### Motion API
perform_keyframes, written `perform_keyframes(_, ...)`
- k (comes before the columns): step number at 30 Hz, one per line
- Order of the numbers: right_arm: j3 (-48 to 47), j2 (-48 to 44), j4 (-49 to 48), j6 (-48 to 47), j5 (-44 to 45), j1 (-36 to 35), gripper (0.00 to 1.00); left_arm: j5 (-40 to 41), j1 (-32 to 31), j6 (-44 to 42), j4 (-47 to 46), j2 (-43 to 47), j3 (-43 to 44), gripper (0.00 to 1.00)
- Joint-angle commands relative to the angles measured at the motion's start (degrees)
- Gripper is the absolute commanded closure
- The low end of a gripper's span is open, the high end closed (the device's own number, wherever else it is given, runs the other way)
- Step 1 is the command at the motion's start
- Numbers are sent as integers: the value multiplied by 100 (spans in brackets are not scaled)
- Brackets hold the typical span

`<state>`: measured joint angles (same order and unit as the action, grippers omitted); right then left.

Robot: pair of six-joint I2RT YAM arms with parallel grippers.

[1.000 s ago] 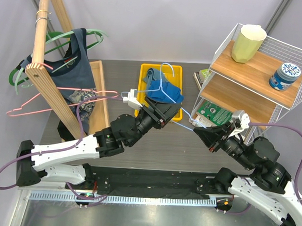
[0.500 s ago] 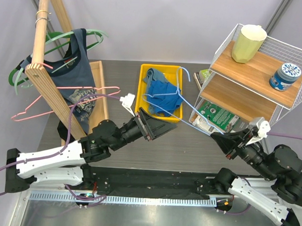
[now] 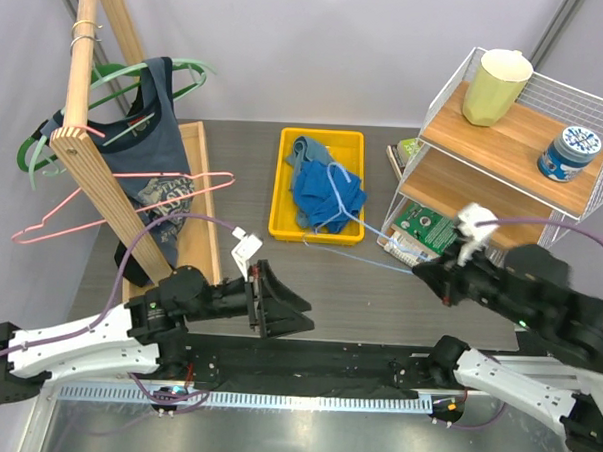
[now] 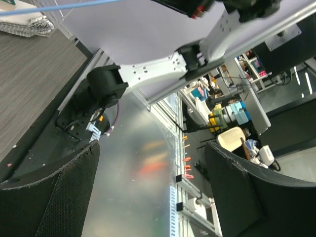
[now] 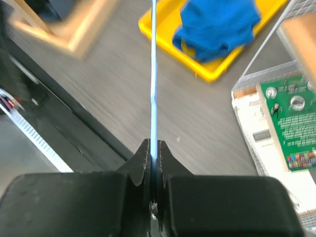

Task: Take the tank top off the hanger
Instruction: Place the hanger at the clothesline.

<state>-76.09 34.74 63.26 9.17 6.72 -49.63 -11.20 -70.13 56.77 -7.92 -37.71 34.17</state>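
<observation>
The blue tank top (image 3: 328, 192) lies bunched in the yellow tray (image 3: 284, 225). The thin light-blue hanger (image 3: 365, 251) reaches from the cloth to my right gripper (image 3: 422, 275), which is shut on its wire. Its far end rests on the cloth; whether it still passes through the straps I cannot tell. In the right wrist view the jaws (image 5: 153, 148) pinch the hanger wire (image 5: 153, 74), with the tank top (image 5: 217, 24) and tray (image 5: 163, 37) ahead. My left gripper (image 3: 283, 307) hangs open near the table's front edge, nothing between its fingers (image 4: 49, 197).
A wooden rack (image 3: 94, 167) at the left carries a dark tank top (image 3: 145, 144) on a green hanger and a bare pink hanger (image 3: 52, 215). A wire shelf (image 3: 505, 145) at the right holds a cup (image 3: 498, 86), a blue tin (image 3: 569, 153) and a green book (image 3: 426, 231).
My left gripper opened wider and drew back to the front edge. The tank top stayed in the tray. My right gripper kept the hanger and shifted slightly.
</observation>
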Motion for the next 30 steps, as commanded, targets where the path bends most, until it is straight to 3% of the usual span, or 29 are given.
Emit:
perform_keyframes(1,-116,822,91,-178,-91,6,99,-208,-18,-640,668,684,-16,14)
perform_keyframes(5,-274,1438,-551,-520,-206,5,99,65,-18,-764,1161,1151,-200,14)
perform_keyframes(12,-1407,3185,-1561,-1408,-162,6,99,-40,-18,-878,1196,1697,-464,15)
perform_keyframes(19,-2901,4443,-1475,-2111,-574,58,99,-190,-18,-1045,1547,2206,-517,15)
perform_keyframes(23,-3455,4656,-1378,-2297,-593,260,99,-40,-18,-1133,1803,2453,-429,14)
perform_keyframes(27,-3605,4691,-1501,-2542,-1863,699,99,-31,-18,-1239,1856,2550,-359,14)
perform_keyframes(30,-3815,4884,-1493,-2683,-2244,805,99,-40,-18,-1326,1961,2471,-245,14)
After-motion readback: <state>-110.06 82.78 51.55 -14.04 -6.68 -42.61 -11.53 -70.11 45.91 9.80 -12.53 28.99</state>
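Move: The right hand, gripping the light-blue hanger, has the near end of the clothesline about 52 cm to its left, 22 cm ahead and some 18 cm higher. On the rack the pink hanger sits roughly 48 cm left, 6 cm ahead and a bit higher; the dark tank top is about 47 cm left and 21 cm ahead. The yellow bin lies 24 cm ahead, 18 cm left, far below. From the left hand the clothesline is about 36 cm left, 30 cm ahead and 20 cm up. Forward and left together, some 15 cm each way, the right hand carries the light-blue hanger towards the clothesline, dipping briefly and then climbing to end about 6 cm higher. Its closed fingers keep their pinch while the wrist rolls and swings counter-clockwise. The empty, open left hand draws off to its left, clear of the hanger. ##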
